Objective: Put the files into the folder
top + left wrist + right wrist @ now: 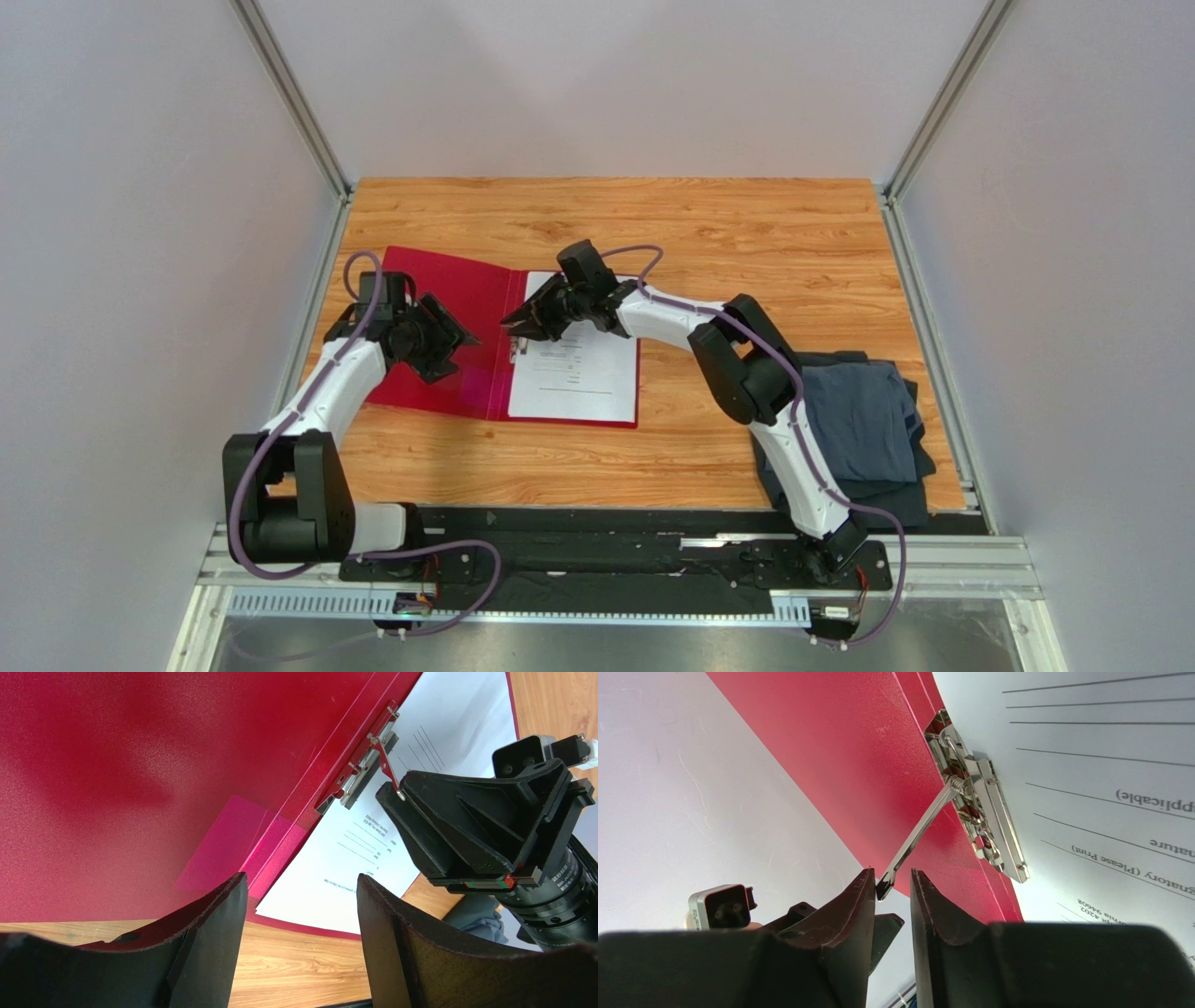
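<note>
The red folder (470, 294) lies open on the wooden table, with the files (578, 375), white printed sheets, on its right half. My right gripper (516, 325) is at the spine by the metal clip (980, 812). The clip's thin lever (917, 836) stands raised, its tip between my right gripper's (891, 882) narrowly parted fingertips and leaning on one finger, with a gap to the other. My left gripper (446, 339) hovers open over the folder's left cover (140, 777). Only the table, the folder's edge and the sheets' corner (351, 875) show between the fingers of that gripper (302, 882).
A folded dark grey-blue cloth (863, 420) lies at the table's right side, beside the right arm. Grey walls with metal rails close in the table at the left, right and back. The right wrist's camera (554, 889) sits close to the left gripper.
</note>
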### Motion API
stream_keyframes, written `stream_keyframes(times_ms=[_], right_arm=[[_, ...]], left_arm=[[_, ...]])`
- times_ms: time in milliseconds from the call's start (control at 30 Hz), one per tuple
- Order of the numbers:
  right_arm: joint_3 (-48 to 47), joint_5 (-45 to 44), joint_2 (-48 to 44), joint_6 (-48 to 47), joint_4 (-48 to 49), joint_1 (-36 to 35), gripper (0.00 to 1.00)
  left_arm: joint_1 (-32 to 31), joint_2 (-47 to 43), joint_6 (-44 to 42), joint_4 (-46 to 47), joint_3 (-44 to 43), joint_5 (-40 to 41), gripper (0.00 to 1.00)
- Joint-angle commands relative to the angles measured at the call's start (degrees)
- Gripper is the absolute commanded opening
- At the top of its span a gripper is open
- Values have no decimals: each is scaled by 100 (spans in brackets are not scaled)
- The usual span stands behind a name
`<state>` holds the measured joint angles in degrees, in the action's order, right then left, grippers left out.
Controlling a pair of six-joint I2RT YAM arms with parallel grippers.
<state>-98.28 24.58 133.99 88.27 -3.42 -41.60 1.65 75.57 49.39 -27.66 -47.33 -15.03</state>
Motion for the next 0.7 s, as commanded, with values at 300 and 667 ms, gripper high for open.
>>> stream_keyframes(times_ms=[300,667], right_arm=[[142,38,-58,235,465,-58,7],[459,56,-154,-433,368,-58,0]], left_arm=[[46,133,-52,24,-180,26,66],[46,765,194,191,4,509,64]])
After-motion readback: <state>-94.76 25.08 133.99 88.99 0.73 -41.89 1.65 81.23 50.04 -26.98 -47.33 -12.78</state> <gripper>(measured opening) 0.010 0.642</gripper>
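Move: The folder clip's metal lever rises between the right hand's partly open fingers, its middle roughly 1 cm back and 2 below, level left-right. From that hand the clip lies some 2 cm back, 1 right and 5 below; the stacked files centre 11 cm right, 3 back, 6 below. The red cover's middle is about 4 cm ahead, 3 left and 8 below the left hand; from it the lever is 10 cm right, 3 ahead. Right fingers pinch the lever's tip, sinking about 1 cm; the left hand descends 3 cm towards the red cover. ##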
